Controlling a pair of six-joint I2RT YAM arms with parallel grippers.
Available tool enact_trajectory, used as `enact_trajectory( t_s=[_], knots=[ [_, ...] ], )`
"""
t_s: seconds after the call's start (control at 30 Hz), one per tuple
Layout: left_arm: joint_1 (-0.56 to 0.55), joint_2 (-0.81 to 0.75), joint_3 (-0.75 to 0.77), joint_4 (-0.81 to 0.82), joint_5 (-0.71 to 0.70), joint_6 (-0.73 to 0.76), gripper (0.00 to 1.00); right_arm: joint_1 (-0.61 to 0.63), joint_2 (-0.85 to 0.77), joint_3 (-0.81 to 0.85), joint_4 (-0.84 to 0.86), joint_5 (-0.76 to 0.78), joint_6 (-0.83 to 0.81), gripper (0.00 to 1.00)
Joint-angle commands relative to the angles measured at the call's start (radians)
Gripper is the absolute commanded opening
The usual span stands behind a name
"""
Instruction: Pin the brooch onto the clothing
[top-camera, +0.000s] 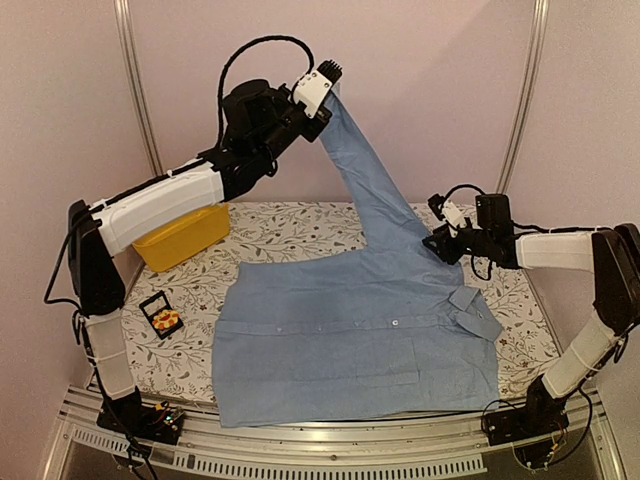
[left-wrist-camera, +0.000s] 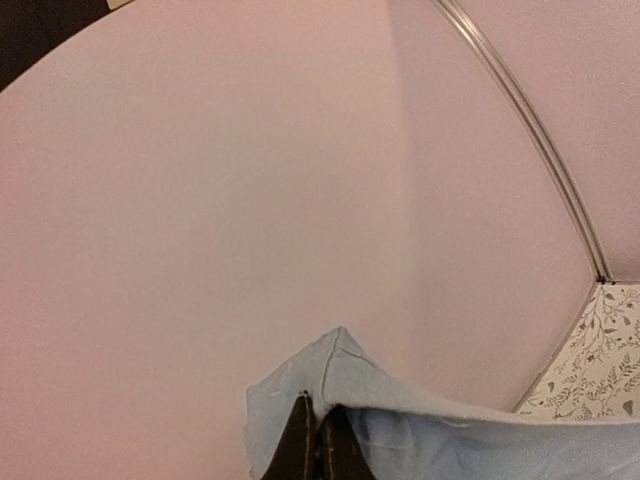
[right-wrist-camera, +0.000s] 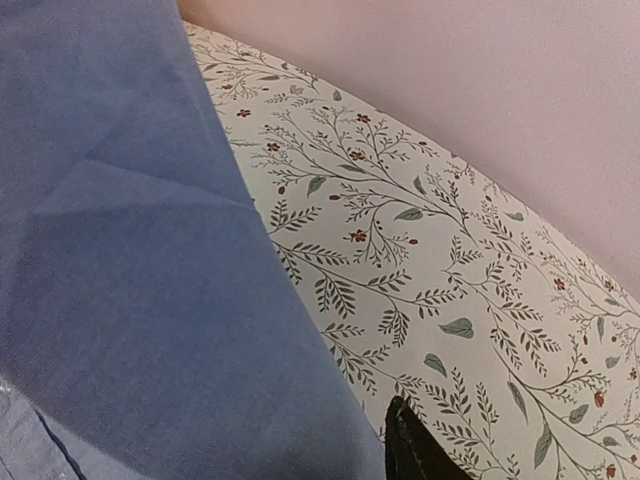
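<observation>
The clothing (top-camera: 350, 330), a light blue shirt, lies spread on the table with its collar to the right. One sleeve is pulled up high, and my left gripper (top-camera: 333, 88) is shut on its end. In the left wrist view the two dark fingertips (left-wrist-camera: 300, 440) pinch the sleeve cloth (left-wrist-camera: 345, 375) together. My right gripper (top-camera: 437, 243) sits low at the shirt's far right shoulder edge. In the right wrist view only one dark finger (right-wrist-camera: 415, 455) shows beside the blue cloth (right-wrist-camera: 130, 280); the other is hidden by it. The brooch (top-camera: 166, 319), orange-yellow, rests in a small black box at the left.
A yellow basin (top-camera: 185, 238) stands at the back left of the floral tablecloth (top-camera: 300, 225). The black box (top-camera: 152, 305) lies left of the shirt's hem. Pink walls with metal corner rails (top-camera: 135, 80) close in the back.
</observation>
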Motion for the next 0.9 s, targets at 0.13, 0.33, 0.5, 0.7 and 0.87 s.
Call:
enact_trajectory(
  t_s=[0.13,0.33,0.5,0.7,0.87],
  knots=[
    [0.033,-0.005,-0.080,0.014,0.017,-0.032,0.00,-0.071,0.146,0.116,0.077,0.036,0.115,0.04],
    [0.123,0.031,-0.340,0.117,0.133,0.023,0.00,-0.107,0.237,0.151,0.057,0.180,0.198,0.00],
    [0.136,0.107,-0.513,0.277,0.091,0.082,0.00,-0.113,0.331,0.287,-0.062,0.302,0.225,0.00],
    [0.145,0.103,-0.736,0.474,0.115,0.208,0.00,-0.113,0.388,0.292,-0.112,0.364,0.214,0.00],
    [0.121,0.041,-0.838,0.452,0.141,0.206,0.00,-0.112,0.402,0.296,-0.103,0.372,0.218,0.00]
  ],
)
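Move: The left gripper already holds the sleeve end high up; the part of the shirt to bring it down over lies some 45 cm below, 7 cm left and 2 cm ahead, with the brooch box about 38 cm left and 5 cm back. From the right gripper, the sleeve's shoulder-side edge is right at the fingertips, about 2 cm ahead and 2 cm below; the collar lies roughly 12 cm right, level fore and aft, and 14 cm below. Shut the half-open right gripper on the sleeve's shoulder-side edge while easing it forward and down, then pull the pinched cloth on forward and right, about 9 cm each way in all, sinking 8 cm and turning clockwise. Keep the left grip on the sleeve end and swing it down about 37 cm towards the shirt, drifting left, rolling its left side up and tipping the fingers down. ##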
